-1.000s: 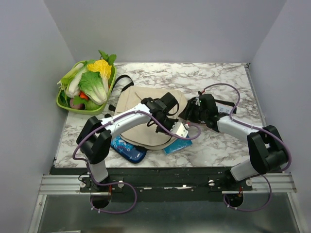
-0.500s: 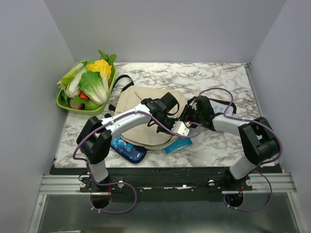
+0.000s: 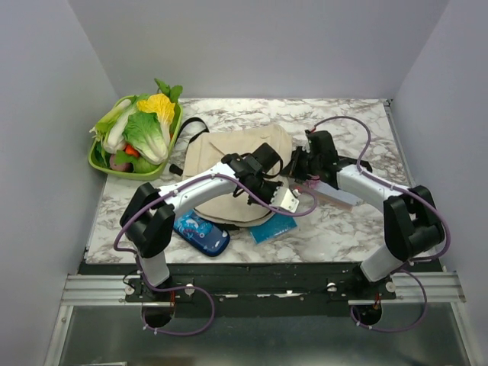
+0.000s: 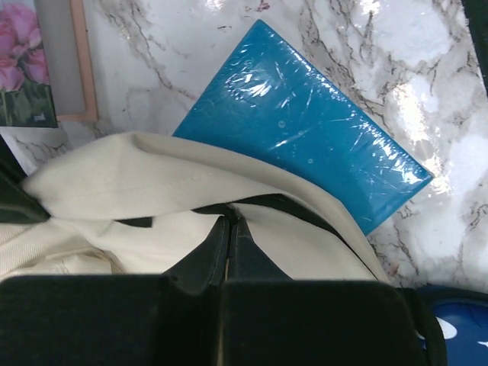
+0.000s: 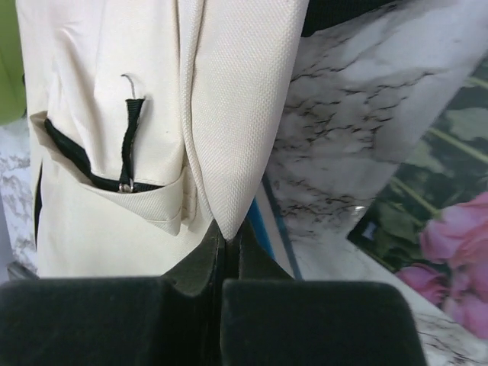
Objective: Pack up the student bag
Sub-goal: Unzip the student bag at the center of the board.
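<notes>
The student bag (image 3: pixel 221 164), beige cloth with black trim, lies mid-table. My left gripper (image 3: pixel 263 187) is shut on its black-trimmed opening edge; in the left wrist view the fingertips (image 4: pixel 230 221) pinch the trim over cream cloth (image 4: pixel 152 183). My right gripper (image 3: pixel 300 164) is shut on a fold of the bag's cloth at its right side; in the right wrist view the jaws (image 5: pixel 229 232) clamp the tip of that fold, with the bag's pocket (image 5: pixel 99 114) beyond. A blue book (image 3: pixel 274 226) lies partly under the bag's near edge, and shows as the blue book (image 4: pixel 305 145) in the left wrist view.
A dark-blue pencil case (image 3: pixel 200 234) lies at the bag's near left. A flower-print book (image 3: pixel 335 194) lies under the right arm. A green basket (image 3: pixel 97 162) of vegetables stands at the back left. Grey walls close in three sides.
My right gripper has closed on the bag's cloth and drawn it up and back. The bag's right side has risen, uncovering more of the blue book. The left gripper keeps its hold.
</notes>
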Robot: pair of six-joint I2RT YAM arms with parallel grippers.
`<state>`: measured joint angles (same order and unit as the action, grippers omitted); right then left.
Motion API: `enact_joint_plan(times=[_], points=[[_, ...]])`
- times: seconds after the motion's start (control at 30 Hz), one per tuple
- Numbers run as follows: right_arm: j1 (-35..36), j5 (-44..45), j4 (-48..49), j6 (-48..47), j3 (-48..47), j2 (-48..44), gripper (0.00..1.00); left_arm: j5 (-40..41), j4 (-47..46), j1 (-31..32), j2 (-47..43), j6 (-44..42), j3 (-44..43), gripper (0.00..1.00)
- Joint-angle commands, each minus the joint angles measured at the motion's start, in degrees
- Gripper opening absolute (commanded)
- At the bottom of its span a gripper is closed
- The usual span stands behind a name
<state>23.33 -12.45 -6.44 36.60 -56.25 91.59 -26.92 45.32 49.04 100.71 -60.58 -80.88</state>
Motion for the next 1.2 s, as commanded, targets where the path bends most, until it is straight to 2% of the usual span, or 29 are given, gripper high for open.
enact_joint_plan(times=[0.0,0.2,0.33,0.37,0.47,0.53,0.67,0.8,0.93,1.17], points=[[-4.43,5.76,-2.26,-4.25,-2.28,0.07,0.01,0.46,0.46,0.45,-2.0,-0.07,-1.12,0.0],[-9.7,4.98,-2.35,-7.24,-7.28,6.13,0.01,0.37,1.7,0.53,-2.88,-0.59,-0.86,0.0],[-10.94,4.63,-3.93,-8.91,-14.74,10.09,0.02,0.46,1.88,0.45,-3.58,-0.68,0.98,0.0],[-11.11,4.36,-4.37,-9.17,-16.07,10.79,0.16,0.46,1.88,0.45,-3.67,-0.77,1.34,0.0],[-11.03,3.84,-8.84,-8.48,-20.2,12.65,0.48,0.64,0.91,0.36,-3.94,-0.16,2.39,0.0],[-10.94,2.87,-9.12,-7.6,-18.56,9.94,0.55,1.51,-1.1,0.36,-3.76,0.81,2.75,0.0],[-10.42,0.41,-8.42,-4.17,-8.9,1.24,0.68,3.62,-6.2,0.1,-3.06,4.06,2.31,0.0],[-9.1,-1.96,-9.04,0.13,3.12,-7.11,0.72,4.59,-7.35,-0.26,-1.31,5.12,0.47,0.0],[-6.64,-6.43,-4.91,5.83,11.92,-13.45,0.73,4.86,-7.62,-0.26,-0.86,5.03,-0.41,0.0],[-1.98,-9.0,3.79,11.83,13.28,-11.35,0.7,4.68,-6.74,-0.17,-0.33,4.77,-1.03,0.0]])
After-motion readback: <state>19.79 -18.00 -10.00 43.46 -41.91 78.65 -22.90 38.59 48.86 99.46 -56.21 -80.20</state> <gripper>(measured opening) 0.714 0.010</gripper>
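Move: The right hand already pinches the student bag's right edge; the zipper edge in the left fingers lies about 9 cm back and 8 cm left of it, slightly lower. From the right hand, the blue book is roughly 17 cm back, 5 cm left and 8 cm below; the flower book is 5 cm back, 14 cm right and 7 cm below. For the left hand, that zipper edge is right at its shut fingertips. Pulling the bag's edge about 10 cm forward-right, the right hand releases, swings 15 cm back; left keeps hold. ##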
